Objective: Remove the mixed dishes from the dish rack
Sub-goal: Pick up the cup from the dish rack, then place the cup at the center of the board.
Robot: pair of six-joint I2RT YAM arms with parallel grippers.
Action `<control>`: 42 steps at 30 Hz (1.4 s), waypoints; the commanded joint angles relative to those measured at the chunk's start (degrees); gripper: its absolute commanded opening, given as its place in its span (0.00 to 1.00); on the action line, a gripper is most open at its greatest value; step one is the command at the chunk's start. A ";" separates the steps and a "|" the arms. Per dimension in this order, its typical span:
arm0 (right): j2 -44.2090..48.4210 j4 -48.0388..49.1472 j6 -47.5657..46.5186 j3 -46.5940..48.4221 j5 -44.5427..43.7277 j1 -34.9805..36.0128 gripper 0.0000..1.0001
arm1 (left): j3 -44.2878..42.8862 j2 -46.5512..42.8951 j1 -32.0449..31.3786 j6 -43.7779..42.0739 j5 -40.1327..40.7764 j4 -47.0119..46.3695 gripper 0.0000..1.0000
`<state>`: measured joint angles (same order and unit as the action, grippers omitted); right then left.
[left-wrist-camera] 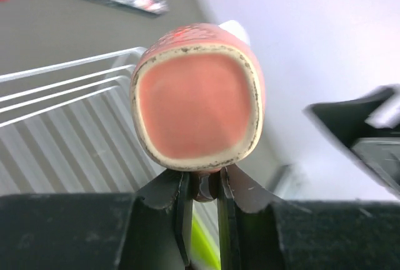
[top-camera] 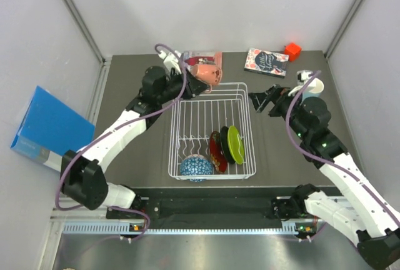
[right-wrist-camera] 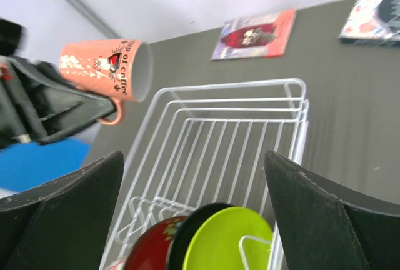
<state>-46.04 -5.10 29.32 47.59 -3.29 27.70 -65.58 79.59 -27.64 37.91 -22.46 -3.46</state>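
My left gripper (top-camera: 190, 84) is shut on the handle of the small salmon-pink cup (top-camera: 207, 73), holding it on its side in the air over the white wire dish rack (top-camera: 215, 84). The left wrist view faces the cup's base (left-wrist-camera: 197, 104), with the handle pinched between my fingers (left-wrist-camera: 182, 204). At the rack's near end stand the lime green plate (top-camera: 236, 144), black plate (top-camera: 226, 145), red patterned plate (top-camera: 216, 152) and blue-patterned bowl (top-camera: 196, 168). My right gripper (top-camera: 259, 99) hangs open and empty by the rack's far right corner. The light blue mug (top-camera: 314, 86) stands on the table behind it.
Two books (top-camera: 265, 62) (top-camera: 201, 57) and a red block (top-camera: 292, 50) lie along the far edge of the table. A blue box (top-camera: 44, 126) sits off the table to the left. Grey walls close in both sides and the back.
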 commanded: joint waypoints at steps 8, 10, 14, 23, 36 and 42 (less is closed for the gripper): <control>0.78 22.84 18.21 -2.15 30.00 -6.52 0.84 | 14.33 -0.67 0.92 31.78 -20.52 -54.26 0.00; -0.80 25.04 19.19 -2.24 31.23 -6.52 0.83 | 14.87 -0.23 0.31 34.06 -20.96 -58.39 0.00; -2.82 28.21 21.03 -2.77 32.12 -6.35 0.77 | 15.13 0.04 -1.19 32.93 -21.14 -56.66 0.00; -6.25 30.59 20.34 -0.75 31.94 -3.98 0.71 | 15.57 2.23 -3.12 32.40 -20.70 -56.13 0.00; -15.57 32.27 19.55 2.77 31.33 -0.98 0.32 | 15.57 4.08 -5.76 30.56 -20.61 -56.04 0.00; -10.83 22.11 14.28 3.11 24.66 -0.98 0.00 | 13.47 1.36 -5.76 22.94 -19.03 -43.23 0.12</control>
<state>-61.01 23.59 49.67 47.79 28.10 27.00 -49.47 84.64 -33.52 68.36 -43.03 -51.31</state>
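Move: The left hand already holds the salmon cup by its handle, the body about 5 cm above its fingers and 2 cm ahead and right. The open right gripper, where the cup is taken, is about 15 cm to that hand's right and 5 cm back. From the right hand, the cup is some 14 cm left, 8 cm ahead and 3 cm higher; the lime plate stands 6 cm left, 5 cm back and roughly 22 cm below, the dish rack's middle 15 cm left, about level and 24 cm below. Keeping its grip on the cup's handle, the left hand draws back about 9 cm and 6 cm to the right over the rack, rising and then easing down while it swings clockwise and rolls its left side down, so that the cup's mouth is offered to the right gripper. The right hand comes some 10 cm left to meet it, first rising and drawing back a little, then dipping slightly, turns about 30 degrees counter-clockwise, and near the end closes from wide open to almost shut, pinching the cup's wall at the rim. ##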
